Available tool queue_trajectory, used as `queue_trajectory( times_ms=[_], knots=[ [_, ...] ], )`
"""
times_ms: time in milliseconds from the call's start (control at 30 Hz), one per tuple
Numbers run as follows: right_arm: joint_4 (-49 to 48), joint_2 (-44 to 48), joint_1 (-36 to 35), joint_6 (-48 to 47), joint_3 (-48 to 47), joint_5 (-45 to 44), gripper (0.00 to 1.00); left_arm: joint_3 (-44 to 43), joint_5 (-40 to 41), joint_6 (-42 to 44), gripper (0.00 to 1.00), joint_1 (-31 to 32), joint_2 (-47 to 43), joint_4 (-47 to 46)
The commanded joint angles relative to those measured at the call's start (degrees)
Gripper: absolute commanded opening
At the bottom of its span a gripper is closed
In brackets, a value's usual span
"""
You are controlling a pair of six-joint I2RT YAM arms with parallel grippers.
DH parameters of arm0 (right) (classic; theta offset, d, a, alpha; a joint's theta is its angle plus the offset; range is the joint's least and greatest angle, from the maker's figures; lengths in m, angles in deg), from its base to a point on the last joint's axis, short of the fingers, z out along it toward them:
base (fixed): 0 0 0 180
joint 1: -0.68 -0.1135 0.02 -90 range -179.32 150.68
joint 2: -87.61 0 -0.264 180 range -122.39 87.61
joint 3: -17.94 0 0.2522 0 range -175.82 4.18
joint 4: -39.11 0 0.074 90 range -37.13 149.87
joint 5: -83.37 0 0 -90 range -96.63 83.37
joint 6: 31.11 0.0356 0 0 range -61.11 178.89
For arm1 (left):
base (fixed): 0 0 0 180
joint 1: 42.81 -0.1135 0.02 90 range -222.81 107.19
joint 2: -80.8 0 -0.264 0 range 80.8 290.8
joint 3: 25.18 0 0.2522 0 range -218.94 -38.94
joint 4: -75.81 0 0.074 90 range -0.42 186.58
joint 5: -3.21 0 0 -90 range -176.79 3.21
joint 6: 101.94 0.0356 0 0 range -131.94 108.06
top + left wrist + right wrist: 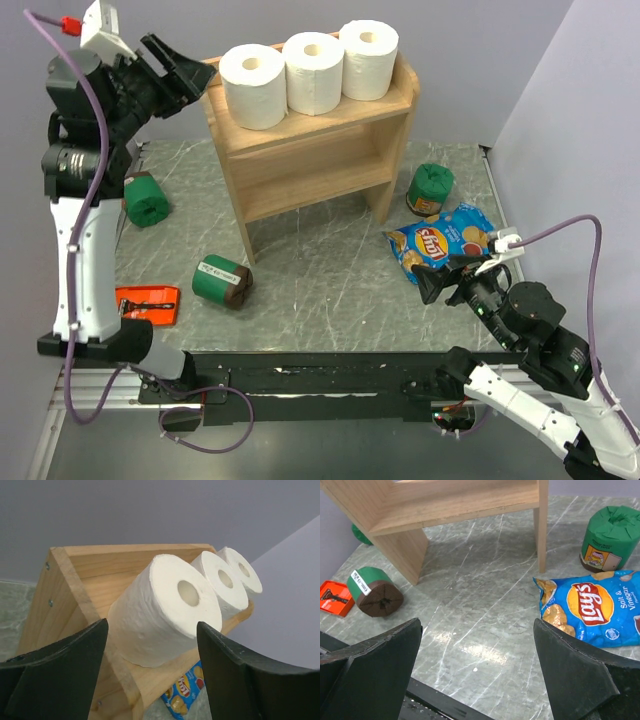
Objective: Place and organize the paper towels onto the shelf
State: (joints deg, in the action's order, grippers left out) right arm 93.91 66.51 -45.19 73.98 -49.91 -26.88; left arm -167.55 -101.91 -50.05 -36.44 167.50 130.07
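Observation:
Three white paper towels (252, 85) (314, 72) (368, 58) stand in a row on the top tier of the light wooden shelf (320, 150). My left gripper (195, 72) hovers just off the shelf's left end, level with the top tier. Its jaws are open and apart from the nearest roll (165, 607), which stands beyond the fingertips with the two other rolls (225, 582) (245, 572) behind it. The shelf's side rim (75, 580) runs under the left finger. My right gripper (432, 283) is well up at the right and open, with only the table beneath it (477, 622).
Green cylindrical packages lie left of the shelf (146, 200), in front of it (222, 280) and by its right leg (430, 188). A blue Lay's bag (445, 240) lies just ahead of the right gripper. An orange packet (148, 302) rests near the left arm's base.

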Motion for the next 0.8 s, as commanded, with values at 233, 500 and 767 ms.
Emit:
queue_trajectory(
  times_ms=[233,500,767],
  knots=[
    [-8.9,-8.2,-0.1,4.1,1.5,1.7,1.0,30.6,17.6,7.8,0.96,0.2,-24.3,-5.3],
    [-15.4,-20.0,3.5,5.7,2.1,6.5,0.99,67.4,20.0,5.8,0.96,0.2,-41.9,-13.1],
    [-21.3,-27.1,25.9,5.4,3.3,10.5,0.96,83.1,21.3,7.3,0.96,0.2,-47.9,-14.7]
  ],
)
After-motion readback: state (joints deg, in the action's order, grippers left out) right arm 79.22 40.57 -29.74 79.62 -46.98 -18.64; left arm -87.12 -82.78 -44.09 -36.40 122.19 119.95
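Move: The green roll lying on the table is about 50 cm below the left hand, some 12 cm back and 7 cm to its left. From that roll, the orange tray lies about 17 cm left and 5 cm nearer; another green roll is 17 cm left and 20 cm farther out. The white roll just placed is some 4 cm ahead of the left hand, 8 cm right and 5 cm lower. From the right hand, its upright green roll is about 31 cm ahead, 13 cm right and 27 cm below; the chip bag is 20 cm ahead, 13 cm right and 30 cm down. Back and to the left off the shelf top, then mostly straight down by about 30 cm, the left hand leaves the white roll it has already let go, spreading its fingers fully, swinging counter-clockwise and tipping down towards the lying green roll. Meanwhile the open right hand goes forward some 10 cm, sinking, first veering left and then right, towards the upright green roll, its fingers dipping. ##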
